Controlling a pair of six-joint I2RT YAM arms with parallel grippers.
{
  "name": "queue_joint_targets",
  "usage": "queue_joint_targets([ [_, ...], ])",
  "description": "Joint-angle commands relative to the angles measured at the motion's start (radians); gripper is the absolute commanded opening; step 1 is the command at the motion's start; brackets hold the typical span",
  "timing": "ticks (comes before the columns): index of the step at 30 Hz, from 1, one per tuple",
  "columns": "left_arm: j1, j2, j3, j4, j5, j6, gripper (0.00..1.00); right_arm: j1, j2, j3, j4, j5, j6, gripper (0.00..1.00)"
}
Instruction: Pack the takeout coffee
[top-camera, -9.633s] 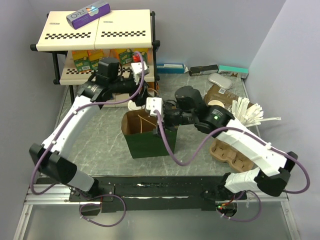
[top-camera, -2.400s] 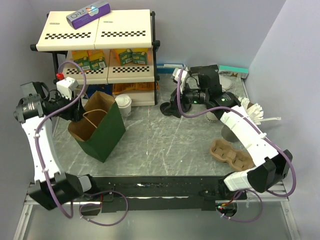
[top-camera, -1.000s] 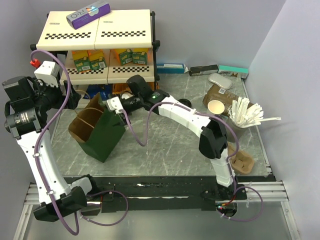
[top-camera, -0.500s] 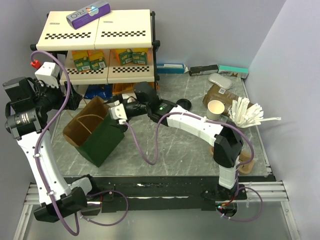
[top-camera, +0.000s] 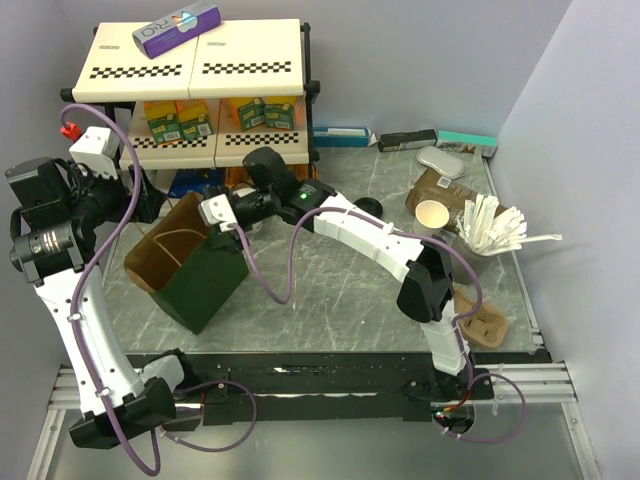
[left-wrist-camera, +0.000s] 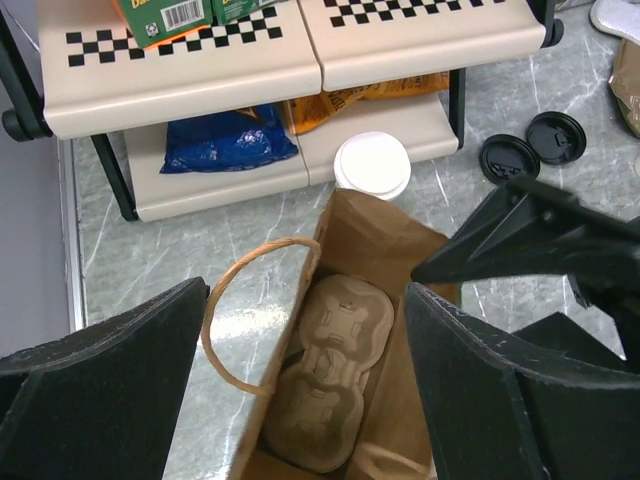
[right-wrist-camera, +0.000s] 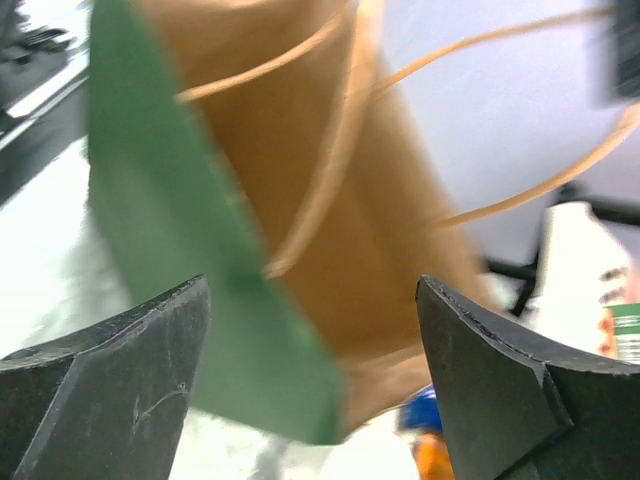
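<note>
One takeout coffee, a white cup with a white lid (left-wrist-camera: 372, 165), stands on the table by the shelf's foot, just beyond the bag. A second white cup (top-camera: 432, 214), open, stands at the right. The green paper bag (top-camera: 190, 270) leans left with its mouth open; a brown pulp tray (left-wrist-camera: 330, 370) lies inside it. Above the mouth hovers my left gripper (left-wrist-camera: 305, 400), open and holding nothing. My right gripper (right-wrist-camera: 315, 380) is open at the bag's far right rim (top-camera: 205, 215), with the green edge blurred between its fingers (right-wrist-camera: 120, 380).
A three-level shelf (top-camera: 190, 60) with boxes stands at the back left. Two black lids (left-wrist-camera: 510, 158) lie beyond the bag. A tumbler of white sticks (top-camera: 490, 235) and another pulp tray (top-camera: 487, 325) are at the right. Flat boxes (top-camera: 440, 140) line the back wall.
The bag has tipped further left and opened wider. My right gripper has shifted left along the bag's far rim. The left arm has moved out to the far left.
</note>
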Motion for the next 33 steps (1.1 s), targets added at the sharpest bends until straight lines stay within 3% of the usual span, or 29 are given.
queue_joint_targets([
  [1,0.000,-0.032,0.018,0.023,0.018,-0.030,0.86,0.005,-0.030,0.006,-0.146,-0.064,-0.050,0.86],
  [5,0.001,-0.047,-0.011,0.058,0.033,-0.056,0.86,0.004,-0.058,-0.020,-0.242,-0.063,-0.089,0.77],
  [9,0.000,-0.064,-0.028,0.092,0.047,-0.091,0.86,0.005,-0.078,-0.023,-0.308,-0.040,-0.096,0.59],
  [11,0.001,-0.073,-0.040,0.117,0.053,-0.104,0.86,0.004,-0.093,-0.028,-0.311,-0.014,-0.063,0.44],
  [12,0.000,-0.078,-0.043,0.124,0.055,-0.114,0.86,0.005,-0.105,-0.033,-0.302,-0.001,-0.049,0.33],
  [13,0.000,-0.078,-0.046,0.137,0.063,-0.120,0.86,0.005,-0.116,-0.049,-0.296,0.008,-0.037,0.09],
  [14,0.000,-0.084,-0.051,0.144,0.066,-0.124,0.86,0.005,-0.127,-0.060,-0.290,0.032,-0.021,0.03],
  [19,0.000,-0.084,-0.060,0.193,0.086,-0.119,0.87,0.004,-0.246,-0.187,-0.253,0.135,0.005,0.00],
  [25,-0.002,-0.027,-0.100,0.288,0.113,-0.049,0.87,-0.031,-0.433,-0.344,-0.354,0.250,-0.003,0.00],
  [28,-0.022,0.071,-0.094,0.252,0.139,0.062,0.87,-0.071,-0.536,-0.419,-0.437,0.279,0.012,0.00],
  [33,-0.169,0.183,-0.092,0.180,0.031,0.260,0.88,-0.137,-0.691,-0.537,-0.529,0.327,0.016,0.00],
])
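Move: The green bag's near-right rim, at the foot of its paper handle, lies just by my open right fingers: some 2 cm back, 1 cm to the right and 4 cm below. The bag's middle is about 10 cm to the left of the right hand, 6 cm back and 15 below. Behind the bag, the lidded cup stands about 9 cm ahead of that hand, 2 cm right, and the blue packet 14 cm ahead, 6 cm left, both some 14 below. From my left hand the rim is about 11 cm right, 4 back and 12 below. I sink my right hand about 4 cm while easing it back and right, then shut the fingers on the green wall's rim at the handle foot, pinching it. Keeping that grip, I sweep some 14 cm farther right, rising slightly, fingers tipping down about 20 degrees and swinging clockwise. My open left hand lifts a little, then reaches about 5 cm forward and down. ##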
